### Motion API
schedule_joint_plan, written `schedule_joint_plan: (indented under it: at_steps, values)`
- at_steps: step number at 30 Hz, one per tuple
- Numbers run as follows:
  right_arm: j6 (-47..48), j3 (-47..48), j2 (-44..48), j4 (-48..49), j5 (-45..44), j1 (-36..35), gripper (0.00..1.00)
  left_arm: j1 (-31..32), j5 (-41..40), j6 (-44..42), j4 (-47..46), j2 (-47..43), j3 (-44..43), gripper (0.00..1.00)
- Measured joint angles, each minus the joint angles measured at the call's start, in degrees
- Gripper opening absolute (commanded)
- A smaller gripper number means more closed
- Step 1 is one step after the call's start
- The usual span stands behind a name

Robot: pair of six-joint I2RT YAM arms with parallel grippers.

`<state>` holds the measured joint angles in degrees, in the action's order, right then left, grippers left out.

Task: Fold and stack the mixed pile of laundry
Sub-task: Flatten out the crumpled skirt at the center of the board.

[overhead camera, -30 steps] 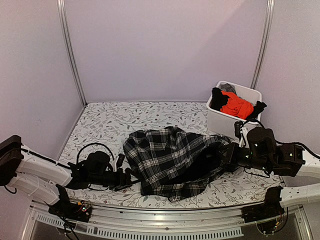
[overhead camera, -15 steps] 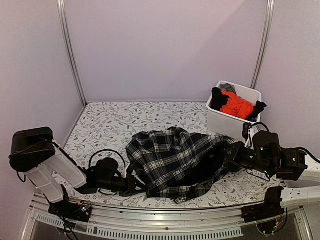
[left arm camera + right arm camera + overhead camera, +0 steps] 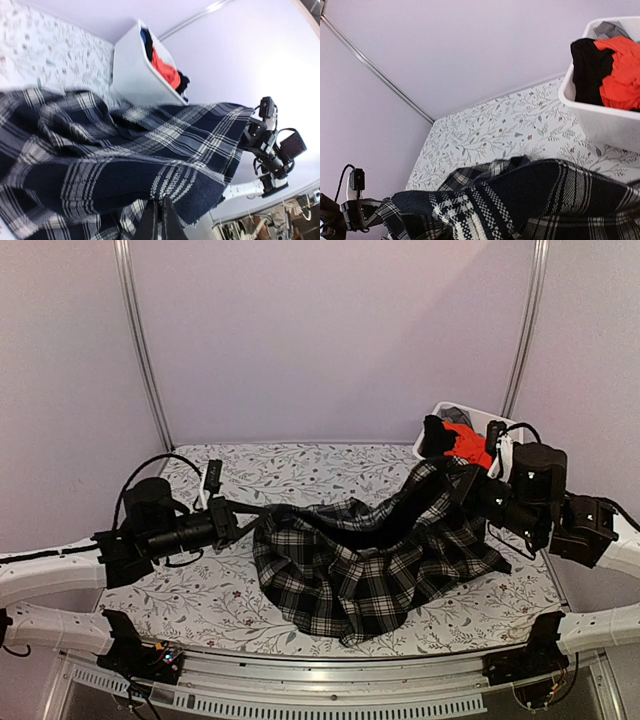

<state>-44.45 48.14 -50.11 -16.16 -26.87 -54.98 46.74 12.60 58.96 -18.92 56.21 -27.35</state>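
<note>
A black-and-white plaid garment point(image 3: 350, 565) hangs stretched between both grippers, its top edge lifted and its lower part draped on the table. My left gripper point(image 3: 248, 511) is shut on the garment's left edge; in the left wrist view its fingertips point(image 3: 160, 204) pinch the plaid cloth point(image 3: 125, 150). My right gripper point(image 3: 462, 483) holds the right corner raised in front of the bin. Plaid cloth point(image 3: 545, 200) hides its fingers in the right wrist view. An orange-red garment point(image 3: 463, 441) and a black one point(image 3: 435, 434) lie in the white bin point(image 3: 497, 421).
The floral tablecloth point(image 3: 200, 590) covers the table. The white bin point(image 3: 600, 125) stands at the back right, with orange point(image 3: 625, 75), black point(image 3: 587, 70) and grey point(image 3: 612, 30) cloth inside. Lilac walls with metal corner rails enclose the back and sides.
The left gripper closed on the plaid garment's left edge and rose up and back. The right gripper lifted its corner toward the bin. The garment went from a heap to a stretched sheet.
</note>
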Motion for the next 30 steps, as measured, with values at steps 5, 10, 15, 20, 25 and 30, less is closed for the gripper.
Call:
schedule_joint_plan:
  at_steps: [5,10,15,20,25,30]
  values:
    - [8.2,11.6,-9.6,7.5,5.3,7.2,0.0,-9.6,-0.2,-6.8,11.5,-2.5,-11.2,0.0]
    - [14.8,32.4,-26.4,12.6,13.4,11.1,0.0,-20.1,1.2,-11.8,20.4,-0.4,-22.9,0.0]
    - [17.5,54.6,-44.0,15.3,23.0,15.5,0.0,-33.6,5.6,-14.4,22.1,5.9,-34.3,0.0]
    - [17.1,85.5,-67.0,14.6,33.5,20.5,0.0,-43.0,12.1,-15.8,19.1,17.3,-46.2,0.0]
    - [12.2,91.7,-78.8,20.1,43.2,26.1,0.0,-45.3,14.4,-18.0,19.7,22.7,-53.0,0.0]
    - [8.7,66.4,-76.7,28.1,51.3,28.3,0.0,-44.4,16.7,-18.4,18.4,14.4,-36.2,0.0]
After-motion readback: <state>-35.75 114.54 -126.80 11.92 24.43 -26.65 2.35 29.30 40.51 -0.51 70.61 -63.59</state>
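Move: Between the two closed grippers the plaid skirt hangs by its upper edge. Its body is about 24 cm right of the left hand, 6 cm back and 16 cm down; from the right hand it is some 20 cm left, 9 cm back and 22 cm down. The far middle of the board lies 17 cm ahead and 20 cm right of the left hand, 14 cm ahead and 25 cm left of the right hand. The laundry bin stands 15 cm ahead and 11 cm right of the right hand. Swinging the skirt quickly out over the far board, both hands keep their pinch and sweep forward, up and left, fingers tipping up and turning counter-clockwise. The right reaches some 30 cm forward, past the bin, and after rising about 24 cm drops nearly all of it again; the left climbs about 22 cm, then sinks and draws back slightly, its fingertips easing down like the right's. ##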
